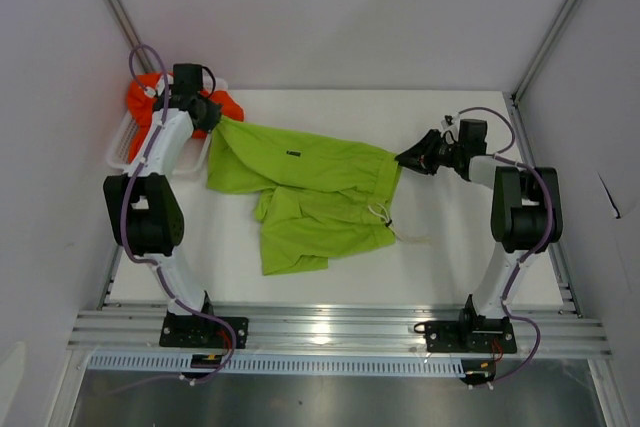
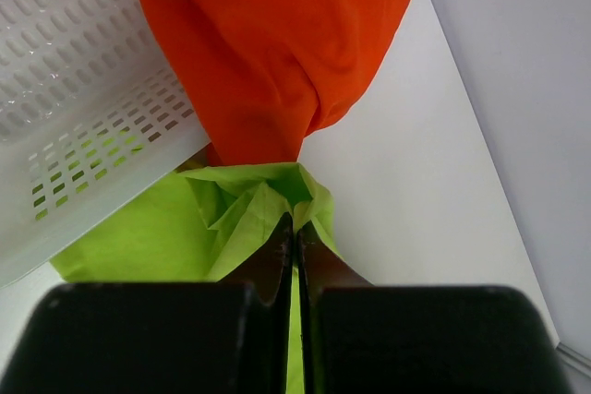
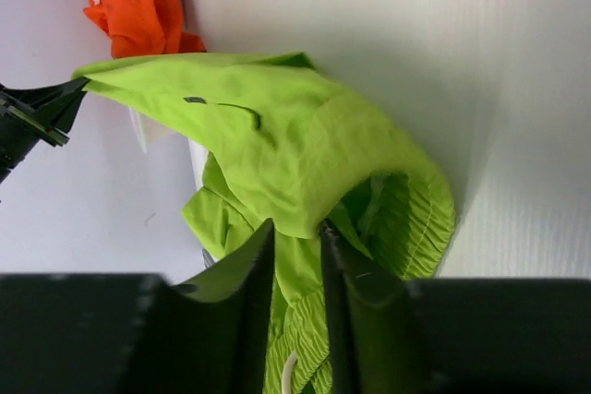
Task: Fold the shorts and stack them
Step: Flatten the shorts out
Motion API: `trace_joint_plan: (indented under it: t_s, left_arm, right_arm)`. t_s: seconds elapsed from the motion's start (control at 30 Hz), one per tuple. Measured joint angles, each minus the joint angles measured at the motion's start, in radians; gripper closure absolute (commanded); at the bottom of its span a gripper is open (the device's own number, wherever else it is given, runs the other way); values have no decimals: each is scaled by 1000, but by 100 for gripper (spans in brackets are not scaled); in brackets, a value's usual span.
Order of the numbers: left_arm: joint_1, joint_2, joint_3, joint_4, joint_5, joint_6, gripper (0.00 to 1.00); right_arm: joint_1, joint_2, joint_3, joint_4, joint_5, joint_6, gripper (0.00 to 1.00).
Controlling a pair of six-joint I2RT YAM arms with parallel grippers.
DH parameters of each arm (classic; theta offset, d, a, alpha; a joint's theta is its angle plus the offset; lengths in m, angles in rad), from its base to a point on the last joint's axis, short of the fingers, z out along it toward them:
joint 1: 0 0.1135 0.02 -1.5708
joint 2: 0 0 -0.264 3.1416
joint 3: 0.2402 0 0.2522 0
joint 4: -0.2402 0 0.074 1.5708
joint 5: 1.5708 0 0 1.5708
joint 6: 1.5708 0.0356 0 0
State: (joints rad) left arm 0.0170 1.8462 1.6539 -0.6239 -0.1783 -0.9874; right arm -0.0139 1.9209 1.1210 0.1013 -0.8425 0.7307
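Observation:
The lime green shorts [image 1: 300,187] are stretched across the table between both arms, partly lifted and partly bunched on the surface. My left gripper [image 1: 212,115] is shut on one corner of them [image 2: 249,209], beside the basket. My right gripper [image 1: 405,158] is at the elastic waist end. Its jaws stand apart, with green fabric [image 3: 277,136] lying loosely in the gap [image 3: 297,228]. The orange shorts [image 1: 145,97] are heaped in the white mesh basket [image 1: 125,147] and hang over its rim [image 2: 277,43].
The basket wall [image 2: 74,62] sits close to my left fingers at the table's far left corner. A white drawstring [image 1: 385,215] trails from the waistband onto the table. Enclosure walls and metal rails border the table on all sides.

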Motion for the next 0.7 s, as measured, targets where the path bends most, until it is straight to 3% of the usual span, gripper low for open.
trace_joint_plan:
  t_s: [0.13,0.4,0.7]
  left_arm:
    - [0,10,11,0,-2,0,100]
    - [0,32,13,1,-2,1,100]
    - [0,37,13,1,-2,1,100]
  right_arm:
    - [21,17,5,63,6,-8,62]
    - [103,121,72,30,65,-70,61]
    - [87,111,17,70,91,-80,52]
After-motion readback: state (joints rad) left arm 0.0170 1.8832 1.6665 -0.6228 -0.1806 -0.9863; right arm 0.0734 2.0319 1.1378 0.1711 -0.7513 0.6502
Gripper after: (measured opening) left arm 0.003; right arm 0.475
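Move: The shorts' far waistband end hangs just off the right fingertips, about 3 cm to the hand's left and 4 cm lower, level with it going outward. From the right hand, the drawstring is some 10 cm back, 4 cm left, and the small dark label roughly 26 cm left, 2 cm farther out. The left hand still pinches the opposite corner; the waistband end lies about 43 cm to its right, 4 cm back and 13 cm below. The shorts' waistband end comes free of the right fingers, which were already parting and go on to about half open. The right hand follows the cloth, swinging about 4 cm left and sinking, then eases a centimetre back right as it settles some 4.5 cm lower, fingertips down around the waistband. The left hand keeps its corner pinched, high beside the basket, and lowers it about a centimetre. ##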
